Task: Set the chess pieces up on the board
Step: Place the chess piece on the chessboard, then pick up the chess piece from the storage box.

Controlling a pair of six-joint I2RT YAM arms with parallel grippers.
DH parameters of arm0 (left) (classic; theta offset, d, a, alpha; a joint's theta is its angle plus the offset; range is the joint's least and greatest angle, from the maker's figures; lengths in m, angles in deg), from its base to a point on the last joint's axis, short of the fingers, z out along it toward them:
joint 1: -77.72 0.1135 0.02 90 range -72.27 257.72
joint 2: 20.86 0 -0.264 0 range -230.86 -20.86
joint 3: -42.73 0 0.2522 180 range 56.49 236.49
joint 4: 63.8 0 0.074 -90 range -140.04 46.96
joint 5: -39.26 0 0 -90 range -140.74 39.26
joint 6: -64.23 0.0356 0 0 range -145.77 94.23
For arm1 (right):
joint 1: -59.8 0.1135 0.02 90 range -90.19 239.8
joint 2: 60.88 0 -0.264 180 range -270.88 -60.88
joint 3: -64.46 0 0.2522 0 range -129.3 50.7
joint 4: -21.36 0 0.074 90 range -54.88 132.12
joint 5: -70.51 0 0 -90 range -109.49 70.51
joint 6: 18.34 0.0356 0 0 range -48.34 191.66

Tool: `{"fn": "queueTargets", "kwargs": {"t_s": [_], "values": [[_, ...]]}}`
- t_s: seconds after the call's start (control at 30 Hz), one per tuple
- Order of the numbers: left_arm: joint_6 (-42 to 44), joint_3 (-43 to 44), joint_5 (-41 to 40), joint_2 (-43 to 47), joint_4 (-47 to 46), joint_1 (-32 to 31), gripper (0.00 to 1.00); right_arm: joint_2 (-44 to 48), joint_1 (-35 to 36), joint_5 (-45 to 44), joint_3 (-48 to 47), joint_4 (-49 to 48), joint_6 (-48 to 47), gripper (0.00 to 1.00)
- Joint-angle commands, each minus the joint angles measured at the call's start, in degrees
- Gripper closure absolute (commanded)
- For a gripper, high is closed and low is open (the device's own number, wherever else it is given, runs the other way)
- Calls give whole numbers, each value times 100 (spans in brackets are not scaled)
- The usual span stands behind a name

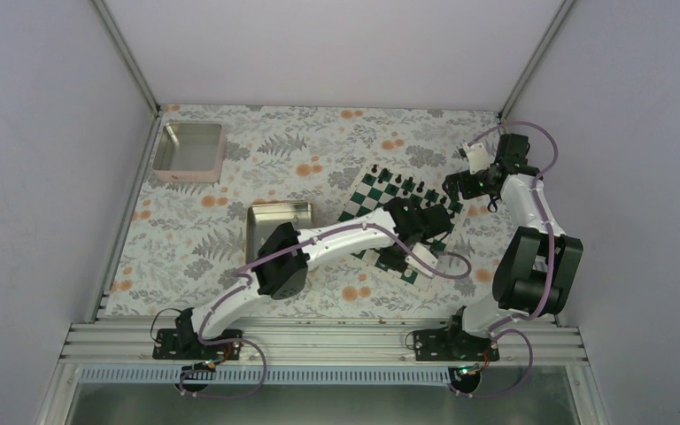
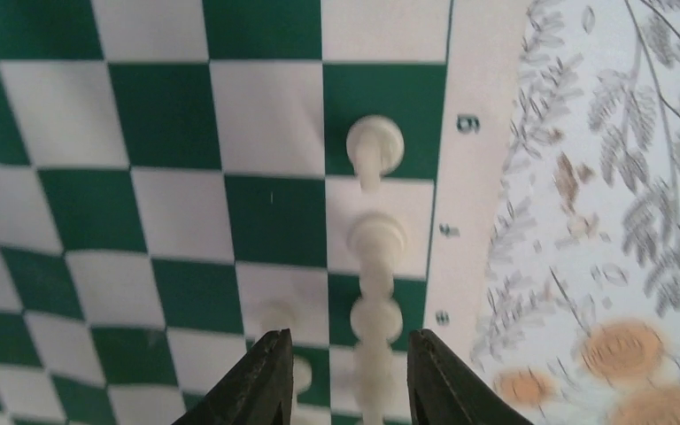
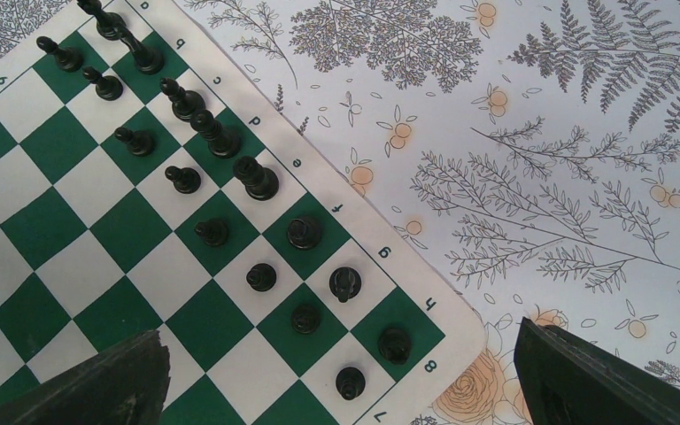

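The green and white board (image 2: 168, 133) fills the left wrist view. White chess pieces (image 2: 374, 146) stand in a file along its lettered edge, one per square (image 2: 377, 239). My left gripper (image 2: 347, 336) hangs just above that file, open. A blurred white piece (image 2: 376, 319) stands between its fingers with a gap on the left side. Another pale piece (image 2: 276, 314) shows beside the left finger. My right gripper (image 3: 338, 335) is wide open and empty above the board's corner (image 3: 71, 239), where black pieces (image 3: 304, 232) stand in two rows. From above, the board (image 1: 374, 197) is partly hidden by the left arm.
A gold-rimmed metal tin (image 1: 279, 226) sits left of the board, under the left arm's elbow. A pinkish square tray (image 1: 189, 150) lies at the far left corner. A floral cloth (image 1: 319, 150) covers the table, with walls on three sides.
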Motion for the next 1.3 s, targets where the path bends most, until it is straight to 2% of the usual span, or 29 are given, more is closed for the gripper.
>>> {"fn": "queueTargets", "kwargs": {"t_s": [0.0,0.17,0.33,0.47,0.53,0.67,0.87,1.07,1.27], "values": [[-153,-339,-504,1015,354,-10,65,7,-61,76,52,-11,-63,0],[-327,-1805,-840,2466,214,338,64,-12,-70,64,63,-19,-72,0],[-404,-3704,-886,3718,-337,1794,64,6,-70,98,-23,27,-39,0],[-218,-5244,-653,4579,-1122,2646,64,52,-71,109,-21,34,-36,0],[-198,-5640,-551,4713,-1403,2928,64,31,-74,122,-30,33,-24,0],[-169,-5988,-185,4766,-1784,3173,65,-28,-64,102,-49,56,-26,0],[-62,-5927,478,4559,-2133,3173,65,-32,-72,199,-16,44,-93,0],[100,-5943,740,4069,-2427,3173,65,-106,-61,102,-42,37,-74,0],[112,-6282,858,3971,-2941,3173,65,-146,-61,38,-21,25,-53,0]]}}
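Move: The left hand's next piece, a white one in the right part of the brown-rimmed tray, lies about 10 cm ahead, 26 cm to the left and 4 cm below; a second white piece stands 3 cm beyond it, and a third, by the tray's right wall, about 23 cm left and 8 cm ahead of the hand. The corner rook on the board is some 16 cm left and 8 cm ahead. From the right hand that next piece is roughly 44 cm left, 7 cm back and 11 cm lower. The left hand, having already let go of the white piece beneath it, lifts about 12 cm clear of the board's pieces, sweeping fast to the left and some 10 cm forward past the corner rook to the tray while it turns about 30 degrees counter-clockwise. Sinking on the way, it overshoots to about 30 cm left, eases back 5 cm to the right as the fingertips tilt over towards the right, and goes down again above the tray's right part, fingers still a third open and touching nothing that can be seen. ##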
